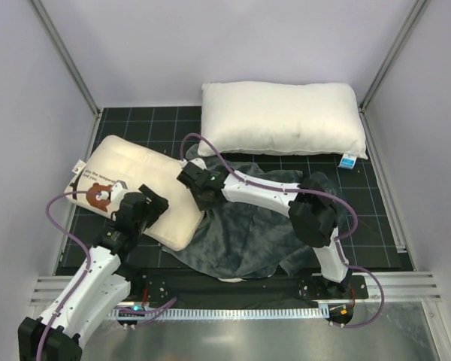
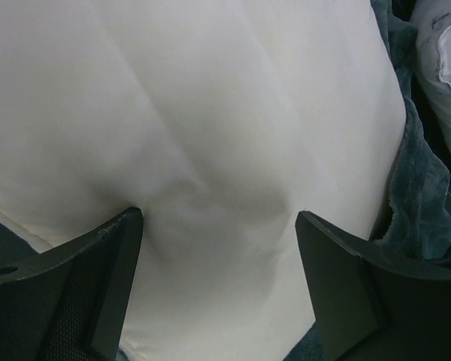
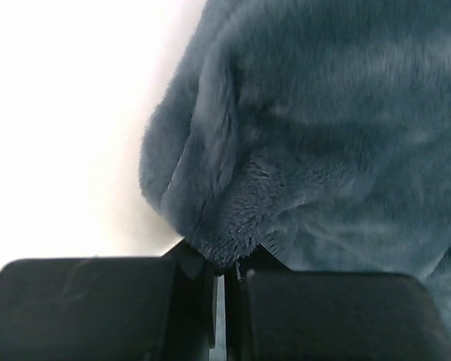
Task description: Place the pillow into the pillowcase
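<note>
The cream pillow (image 1: 139, 188) with a brown bear face lies at the left, its near right corner over the edge of the dark grey pillowcase (image 1: 240, 226). My left gripper (image 1: 146, 210) is open with its fingers pressed down on the pillow (image 2: 210, 150), which bulges between them. My right gripper (image 1: 198, 184) is shut on a fold of the pillowcase's plush edge (image 3: 286, 150) beside the pillow (image 3: 68, 113). No zebra stripes show.
A larger, puffier plain white pillow (image 1: 282, 119) lies at the back. A small white and blue tag (image 1: 349, 160) sits by its right corner. Grey walls and metal posts close in the gridded black mat (image 1: 376, 218).
</note>
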Robot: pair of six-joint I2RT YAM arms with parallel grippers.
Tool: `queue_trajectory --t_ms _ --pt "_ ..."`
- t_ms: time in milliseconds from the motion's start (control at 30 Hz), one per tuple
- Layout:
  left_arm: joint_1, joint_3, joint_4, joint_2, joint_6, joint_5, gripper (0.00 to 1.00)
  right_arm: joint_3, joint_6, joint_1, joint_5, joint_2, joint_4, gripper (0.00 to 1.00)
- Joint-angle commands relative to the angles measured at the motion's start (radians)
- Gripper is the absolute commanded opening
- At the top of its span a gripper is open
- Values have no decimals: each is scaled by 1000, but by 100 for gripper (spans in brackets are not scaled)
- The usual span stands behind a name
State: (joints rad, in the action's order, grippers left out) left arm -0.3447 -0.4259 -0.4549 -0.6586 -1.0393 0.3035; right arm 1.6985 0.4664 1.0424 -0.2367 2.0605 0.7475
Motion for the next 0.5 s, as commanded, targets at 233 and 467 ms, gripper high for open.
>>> queue_trajectory --t_ms 233,467 --pt "-120 -235 265 -255 -42 26 84 -118 -67 31 448 -241 -68 4" --pt "-232 -341 213 -379 -3 184 91 -33 -57 8 593 -226 -122 4"
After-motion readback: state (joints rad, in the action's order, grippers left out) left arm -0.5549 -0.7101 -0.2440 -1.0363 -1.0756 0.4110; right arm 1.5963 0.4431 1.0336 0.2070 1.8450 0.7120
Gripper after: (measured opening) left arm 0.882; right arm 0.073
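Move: From the left hand, open just over the bear pillow, the pillowcase's far left corner lies about 14 cm ahead and 10 cm to the right, some 6 cm lower; the bear pillow's middle is 2 cm ahead and 8 cm left. The right hand already pinches the case's left edge; from it the bear pillow's near right corner lies about 10 cm back and 7 cm left, the large white pillow 28 cm ahead and 25 cm right. Pulling the pinched pillowcase edge back and up some 7 cm each way, the shut right hand drifts slightly left and rolls its left side up while turning counter-clockwise. Meanwhile the open left hand comes up off the bear pillow, sweeping about 8 cm right, 7 cm forward and 7 cm up towards the case's far left corner, passing close to the right gripper; its fingers tip up slightly. ##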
